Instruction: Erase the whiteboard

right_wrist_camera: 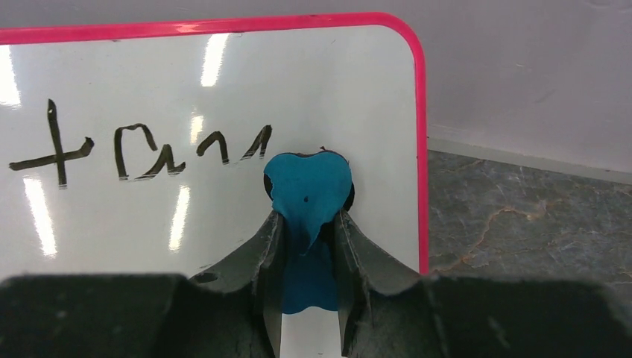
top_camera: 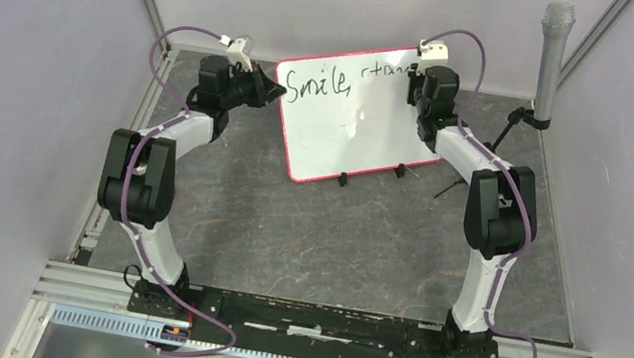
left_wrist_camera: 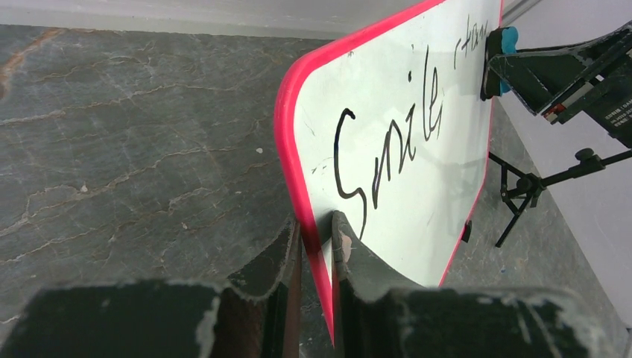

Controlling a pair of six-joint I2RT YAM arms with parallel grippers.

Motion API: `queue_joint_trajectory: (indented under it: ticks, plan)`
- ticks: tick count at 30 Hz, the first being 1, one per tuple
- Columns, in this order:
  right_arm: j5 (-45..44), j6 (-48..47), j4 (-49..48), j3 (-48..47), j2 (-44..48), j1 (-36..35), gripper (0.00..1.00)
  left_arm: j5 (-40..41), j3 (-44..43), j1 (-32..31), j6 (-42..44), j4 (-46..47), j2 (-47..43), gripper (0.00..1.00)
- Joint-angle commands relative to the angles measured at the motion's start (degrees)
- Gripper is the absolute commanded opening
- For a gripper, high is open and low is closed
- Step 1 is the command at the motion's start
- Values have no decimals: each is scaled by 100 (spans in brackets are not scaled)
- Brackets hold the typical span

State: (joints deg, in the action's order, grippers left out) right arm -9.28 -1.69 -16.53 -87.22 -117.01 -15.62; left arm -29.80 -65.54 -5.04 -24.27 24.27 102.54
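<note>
The whiteboard (top_camera: 358,113), white with a pink-red frame, stands tilted on small black feet at the back of the table. Black handwriting (left_wrist_camera: 387,153) reads "Smile" plus a few more letters (right_wrist_camera: 141,149) near the top right. My left gripper (left_wrist_camera: 317,235) is shut on the board's left frame edge (left_wrist_camera: 287,127), one finger on each side. My right gripper (right_wrist_camera: 307,224) is shut on a blue-and-black eraser (right_wrist_camera: 308,186), pressed flat against the board's upper right corner just right of the last letters. In the top view the right gripper (top_camera: 428,86) sits at that corner.
A grey microphone (top_camera: 552,58) stands on a small black tripod (left_wrist_camera: 533,183) at the back right, close behind the board's right edge. Grey walls close in the left, right and back. The dark stone-patterned tabletop (top_camera: 332,240) stretches in front of the board.
</note>
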Motion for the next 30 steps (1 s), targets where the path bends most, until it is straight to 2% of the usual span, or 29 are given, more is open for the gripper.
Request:
queue_joint_trajectory:
  ticks: [1, 8, 12, 17, 30]
  plan:
    - [52, -154, 296, -109, -98, -407, 0, 115, -6, -147, 643, -111, -186, 2]
    - [242, -513, 185, -279, -102, -1271, 0, 121, 4, -147, 678, -133, -221, 2]
    - [365, -440, 228, -639, -275, -1339, 0, 129, 15, -148, 695, -138, -252, 2]
    - [108, -482, 302, -856, -322, -1192, 0, 141, 6, -148, 713, -144, -261, 2]
    - [-117, -410, 590, -1162, -603, -180, 0, 168, 8, -148, 740, -160, -283, 2]
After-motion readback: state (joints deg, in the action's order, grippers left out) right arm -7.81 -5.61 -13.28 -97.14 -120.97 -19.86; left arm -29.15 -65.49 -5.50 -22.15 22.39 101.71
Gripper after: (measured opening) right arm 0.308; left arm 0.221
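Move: Up and to the left of the right hand, which holds the blue eraser against the whiteboard, the leftover letters of "stay" are centred about 7 cm left, 1 cm back and 2 cm higher. "Smile" stands some 18 cm left and 5 cm back, 1 cm higher; the top rim is about 4 cm ahead and 4 cm up, straight on. From the left hand on the board's left rim, the "stay" letters lie about 19 cm right, 6 cm ahead and 2 cm up. Wiping with the eraser kept on the board, the right hand sweeps left about 15 cm along the slanted face and 4 cm back, climbing some 2 cm late in the stroke and yawing about 15 degrees counter-clockwise. It then reverses, going right about 10 cm and forward 5 cm, higher up near the top rim, undoing most of that turn. The left hand keeps its pinch on the left rim. ##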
